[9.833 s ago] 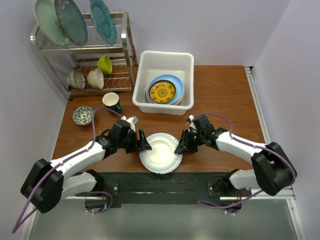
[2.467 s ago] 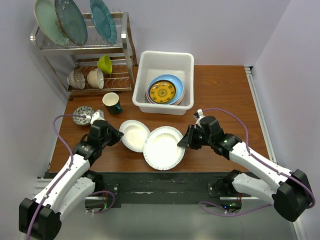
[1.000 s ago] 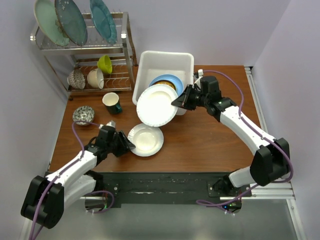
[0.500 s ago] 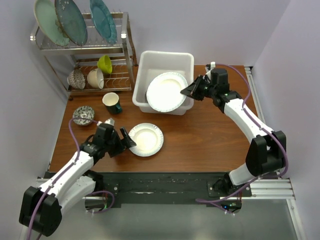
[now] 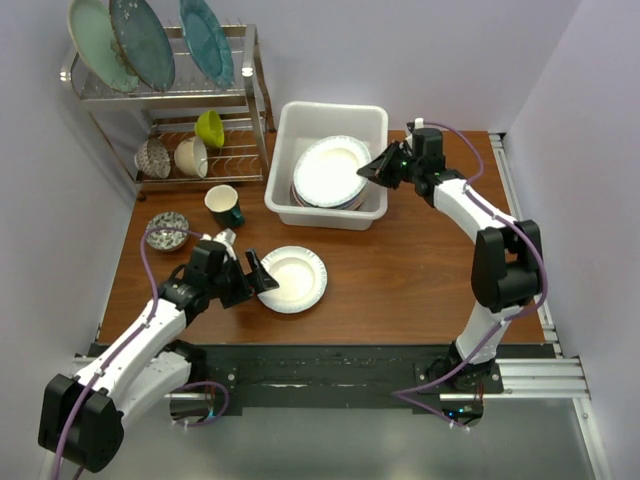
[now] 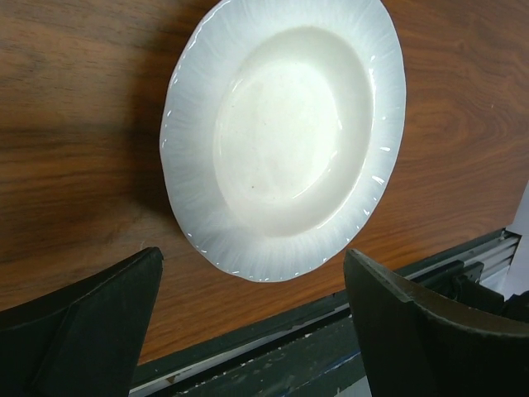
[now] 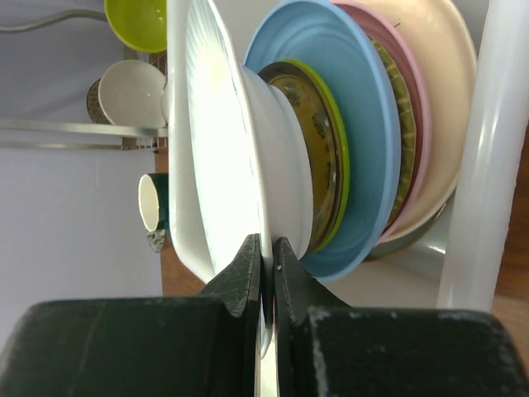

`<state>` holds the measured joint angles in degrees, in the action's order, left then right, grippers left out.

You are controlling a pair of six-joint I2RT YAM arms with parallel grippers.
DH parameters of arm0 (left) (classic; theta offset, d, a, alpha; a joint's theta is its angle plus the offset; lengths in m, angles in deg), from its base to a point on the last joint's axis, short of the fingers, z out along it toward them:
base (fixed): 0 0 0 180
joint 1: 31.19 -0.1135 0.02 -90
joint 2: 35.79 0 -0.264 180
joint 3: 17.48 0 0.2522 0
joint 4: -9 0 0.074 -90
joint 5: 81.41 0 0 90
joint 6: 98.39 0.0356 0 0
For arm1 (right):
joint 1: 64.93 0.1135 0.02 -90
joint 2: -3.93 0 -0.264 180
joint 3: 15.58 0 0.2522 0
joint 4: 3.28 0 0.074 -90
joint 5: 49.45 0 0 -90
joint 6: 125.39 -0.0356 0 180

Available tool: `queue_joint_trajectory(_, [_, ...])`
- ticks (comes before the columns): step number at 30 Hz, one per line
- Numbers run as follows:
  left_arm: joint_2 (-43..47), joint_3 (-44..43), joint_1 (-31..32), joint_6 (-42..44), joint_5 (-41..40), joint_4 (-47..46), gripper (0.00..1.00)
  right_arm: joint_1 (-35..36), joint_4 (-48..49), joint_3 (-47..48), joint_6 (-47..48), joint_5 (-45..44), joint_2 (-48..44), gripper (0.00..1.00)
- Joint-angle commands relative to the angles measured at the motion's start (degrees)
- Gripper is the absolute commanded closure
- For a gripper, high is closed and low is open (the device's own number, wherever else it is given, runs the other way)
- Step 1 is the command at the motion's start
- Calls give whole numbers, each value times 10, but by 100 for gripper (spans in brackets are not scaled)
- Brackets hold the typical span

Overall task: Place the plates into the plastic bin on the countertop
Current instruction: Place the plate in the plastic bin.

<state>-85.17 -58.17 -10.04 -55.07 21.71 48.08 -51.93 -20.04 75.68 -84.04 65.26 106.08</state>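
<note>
A white plastic bin (image 5: pixel 325 215) stands at the back of the countertop (image 5: pixel 420 270) with a stack of plates in it. My right gripper (image 5: pixel 380 172) is shut on the rim of a large white fluted plate (image 5: pixel 330 170), which hangs tilted just over that stack. The right wrist view shows the held plate (image 7: pixel 211 141) edge-on beside the gold, blue (image 7: pixel 364 124), pink and cream (image 7: pixel 450 91) plates. A smaller white fluted plate (image 5: pixel 292 278) lies flat on the countertop. My left gripper (image 5: pixel 256 280) stands open at its left edge, and its fingers (image 6: pixel 91 322) straddle the plate's (image 6: pixel 285 141) near rim without touching.
A wire dish rack (image 5: pixel 170 100) at the back left holds three large teal plates, bowls and a lime cup. A teal mug (image 5: pixel 224 205) and a patterned bowl (image 5: pixel 165 230) stand left of the bin. The table's black front rail (image 6: pixel 331 347) lies just in front of my left fingers.
My right gripper has carried the large white plate up and over into the bin. My left gripper has opened wide and let go of the small white plate.
</note>
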Motion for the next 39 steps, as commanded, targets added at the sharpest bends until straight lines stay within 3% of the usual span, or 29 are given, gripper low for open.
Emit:
queue_joint_trajectory(1, [1,-6,3,22,30,-17,4,-5,133,64,-60,54,23,100])
queue_joint_trajectory(17, [9,0,3,19,25,-13,4,-5,106,50,-58,42,65,99])
queue_joint_trajectory(32, [4,2,3,19,19,-12,4,-12,49,-15,-8,25,39,80])
queue_joint_trajectory(39, [6,10,3,9,12,-13,4,-17,39,-43,7,17,14,59])
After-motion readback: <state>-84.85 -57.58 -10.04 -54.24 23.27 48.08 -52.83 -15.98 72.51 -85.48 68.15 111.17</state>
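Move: My right hand grips the edge of the white plate above the plastic bin. The stack of plates inside is centred some 9 cm to my left, level fore and aft and about 6 cm below. The bin's right wall stands about 5 cm to the right and 2 cm farther out; its near rim is roughly 10 cm back and 10 cm left. From my left hand, the stack lies about 26 cm ahead, 17 cm right and slightly higher. With my right hand I carry the gripped white plate about 2.5 cm forward and 3 cm down onto the stack, and hold still briefly. Then my fingers part to about a third open, freeing the pinch on the rim, while the hand sinks some 2 cm more and eases back 2.5 cm, one finger still against the plate's edge. ##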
